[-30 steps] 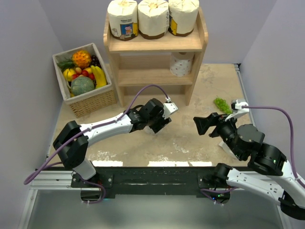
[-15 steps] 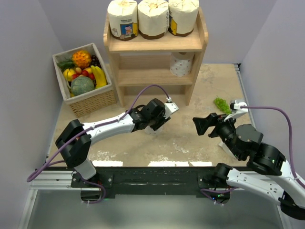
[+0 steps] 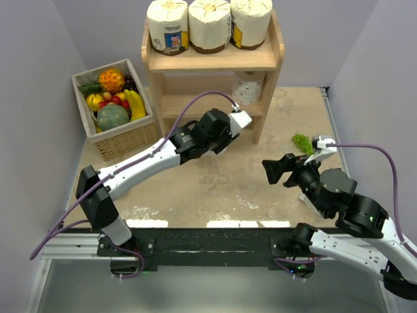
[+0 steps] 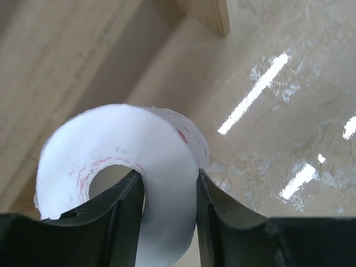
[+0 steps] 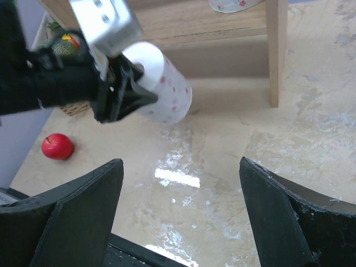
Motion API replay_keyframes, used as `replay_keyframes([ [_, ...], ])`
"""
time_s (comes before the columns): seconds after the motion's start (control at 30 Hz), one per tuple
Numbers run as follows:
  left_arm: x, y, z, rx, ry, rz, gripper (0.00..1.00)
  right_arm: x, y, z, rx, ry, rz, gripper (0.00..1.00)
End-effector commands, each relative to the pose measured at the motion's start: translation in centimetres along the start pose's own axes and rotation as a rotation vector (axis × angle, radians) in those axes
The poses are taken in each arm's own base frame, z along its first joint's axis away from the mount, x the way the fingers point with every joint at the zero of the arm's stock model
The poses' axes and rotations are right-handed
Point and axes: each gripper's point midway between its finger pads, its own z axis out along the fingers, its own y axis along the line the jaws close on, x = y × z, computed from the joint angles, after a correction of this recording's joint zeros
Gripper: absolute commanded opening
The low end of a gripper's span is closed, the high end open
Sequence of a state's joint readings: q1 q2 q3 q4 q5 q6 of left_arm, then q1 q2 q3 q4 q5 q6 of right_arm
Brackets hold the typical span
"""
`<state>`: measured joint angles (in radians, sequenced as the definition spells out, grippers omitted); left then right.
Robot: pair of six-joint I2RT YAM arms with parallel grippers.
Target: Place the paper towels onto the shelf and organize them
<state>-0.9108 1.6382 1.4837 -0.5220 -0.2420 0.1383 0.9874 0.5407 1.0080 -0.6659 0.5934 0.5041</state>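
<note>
My left gripper (image 4: 169, 186) is shut on a small white paper towel roll with red dots (image 4: 139, 144), one finger inside the core and one outside. In the right wrist view that roll (image 5: 166, 83) hangs off the table in front of the shelf (image 5: 276, 50). From above, the left gripper (image 3: 220, 138) hides the roll. The wooden shelf (image 3: 208, 60) carries three large cream rolls (image 3: 209, 25) on top and one small dotted roll (image 3: 247, 88) on the tier below. My right gripper (image 3: 277, 171) stands open and empty, to the right.
A wicker fruit basket (image 3: 127, 140) stands left of the shelf. A red apple (image 5: 57, 146) lies on the table near the left arm. A green bunch (image 3: 301, 141) lies right of the shelf. Walls close in on both sides.
The left gripper shut on the dotted roll, lifted it off the table and carried it towards the shelf. The right arm has barely moved.
</note>
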Motion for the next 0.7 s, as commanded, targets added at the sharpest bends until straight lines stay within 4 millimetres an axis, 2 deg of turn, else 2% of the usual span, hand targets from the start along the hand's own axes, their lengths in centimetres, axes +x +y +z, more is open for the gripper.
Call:
replay_keyframes([
  [0.0,-7.1,4.1,-4.3,-0.116,-0.158,0.032,0.38,-0.7,0.5,0.6,0.006,-0.026,0.016,0.89],
  [0.2,-11.2,6.6,-6.0,-0.211,-0.245,0.065,0.38,-0.6,0.5,0.7,0.013,-0.017,0.009,0.89],
  [0.4,-14.0,8.2,-6.6,-0.277,-0.3,0.088,0.38,-1.1,0.4,0.5,0.019,-0.026,0.009,0.89],
  [0.57,-14.7,9.0,-6.7,-0.319,-0.314,0.111,0.4,-1.4,0.5,0.5,0.018,-0.027,0.001,0.89],
  [0.67,-14.5,9.4,-5.8,-0.345,-0.305,0.128,0.4,-1.6,0.7,0.6,0.017,-0.029,-0.003,0.89],
])
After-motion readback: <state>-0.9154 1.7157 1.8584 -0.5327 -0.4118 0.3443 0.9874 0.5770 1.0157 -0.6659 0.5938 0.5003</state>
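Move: The left hand already holds a paper towel roll by its wall, in front of the shelf. The free spot on the middle board lies about 11 cm ahead, 4 cm left and 4 cm above. The standing roll there is 11 cm ahead, 7 cm right and 4 cm above; the top-board middle roll is 12 cm ahead, 5 cm left and 21 cm above. From the right hand, the free spot is 25 cm ahead, 17 cm left and 8 cm below. Left arm lifts the still-pinched roll about 13 cm and 5 cm forward towards the middle board, fingers tipping up 20 degrees. ##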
